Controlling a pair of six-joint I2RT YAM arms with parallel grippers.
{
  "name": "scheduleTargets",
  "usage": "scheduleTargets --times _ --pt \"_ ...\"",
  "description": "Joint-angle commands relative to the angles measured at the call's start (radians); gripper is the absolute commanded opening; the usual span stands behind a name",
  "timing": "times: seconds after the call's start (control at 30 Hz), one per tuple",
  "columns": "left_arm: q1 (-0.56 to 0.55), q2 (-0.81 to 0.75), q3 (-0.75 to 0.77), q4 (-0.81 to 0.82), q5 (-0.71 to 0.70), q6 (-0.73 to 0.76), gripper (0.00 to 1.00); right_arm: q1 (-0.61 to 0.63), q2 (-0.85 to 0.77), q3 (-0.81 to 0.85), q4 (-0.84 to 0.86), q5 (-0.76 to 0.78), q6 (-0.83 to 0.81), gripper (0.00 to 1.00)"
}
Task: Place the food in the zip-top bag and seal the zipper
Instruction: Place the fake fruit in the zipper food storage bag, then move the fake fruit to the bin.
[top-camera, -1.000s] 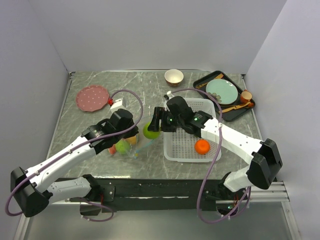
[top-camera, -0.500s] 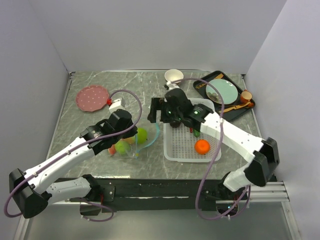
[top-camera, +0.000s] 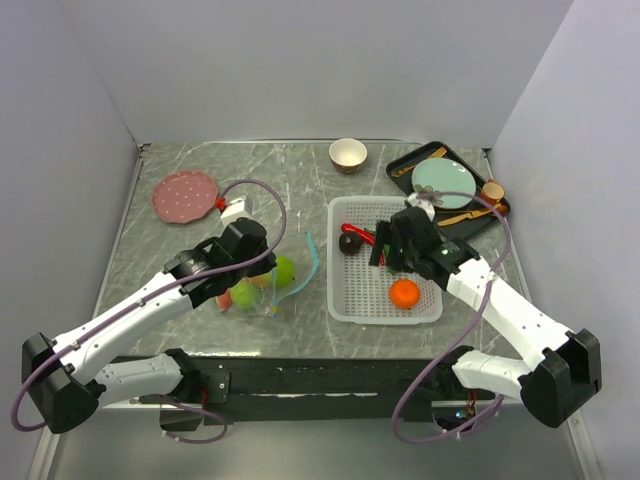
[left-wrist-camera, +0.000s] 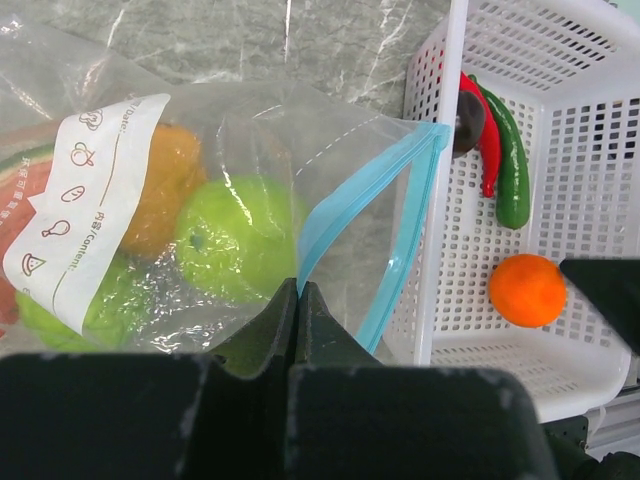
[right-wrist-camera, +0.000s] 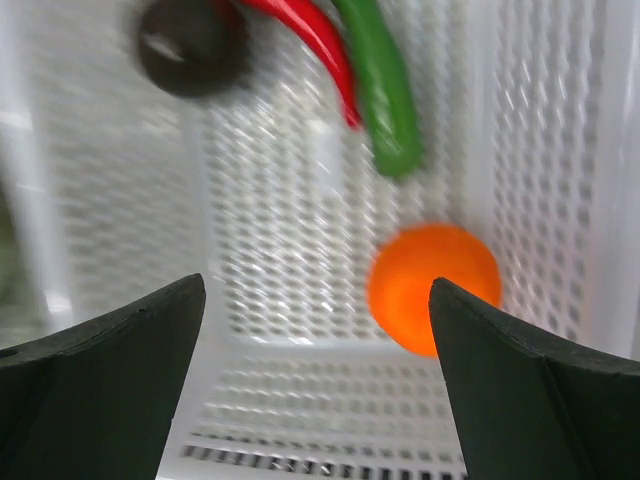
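Note:
The clear zip-top bag (top-camera: 255, 290) lies left of the white basket (top-camera: 432, 308), holding green apples (left-wrist-camera: 238, 237), an orange and other food. Its teal zipper (left-wrist-camera: 395, 225) gapes open toward the basket. My left gripper (left-wrist-camera: 297, 292) is shut on the bag's near zipper edge. My right gripper (top-camera: 393, 250) is open and empty above the basket, over an orange (right-wrist-camera: 433, 287). A red chili (right-wrist-camera: 310, 45), a green pepper (right-wrist-camera: 383, 85) and a dark brown piece (right-wrist-camera: 190, 45) also lie in the basket.
A pink plate (top-camera: 185, 194) sits at the back left, a small bowl (top-camera: 347, 154) at the back centre. A black tray (top-camera: 497, 222) with a teal plate, cutlery and a cup stands at the back right.
The green apple left my right gripper and now lies in the bag. My right arm swung right from the bag's mouth to above the basket. My left gripper kept its hold.

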Motion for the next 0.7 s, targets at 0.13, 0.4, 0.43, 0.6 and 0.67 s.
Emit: scheduleTargets --times 0.13,0.4,0.43,0.6,0.67 --pt "0.0 0.01 0.031 0.037 0.018 -0.01 0.01 -0.003 -0.027 -0.091 -0.175 0.138 0.162 1.0" --pt "-0.002 0.024 0.048 0.033 0.025 -0.01 0.01 -0.003 -0.01 -0.137 -0.112 0.084 0.168 1.0" --pt "0.0 0.021 0.043 0.04 0.027 -0.011 0.01 -0.005 0.009 -0.147 -0.111 0.094 0.174 1.0" --pt "0.0 0.006 0.029 0.034 0.018 -0.014 0.01 -0.003 0.062 -0.18 -0.066 0.083 0.168 1.0" --pt "-0.002 0.006 0.026 0.034 0.019 -0.014 0.01 -0.003 0.083 -0.182 -0.045 0.07 0.161 1.0"
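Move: The orange lies in the white basket roughly 5 cm back, 5 cm right and 12 cm below the empty right hand. From that hand, at much the same depth, the avocado sits about 6 cm ahead and 8 left, the red chili 7 ahead and 3 left, and the green pepper some 5 ahead and 1 right. From the left hand, the orange is about 30 cm right, 6 back and 16 below. Left fingers keep the bag's edge pinched, nearly still. Down towards the orange goes the right hand, sinking about 8 cm while drawing back some 5 cm and right 4, the sideways part mostly early on and the last stretch mainly downward; its fingers tip steeper, turn slightly clockwise and stay wide open, ready to straddle the orange. ##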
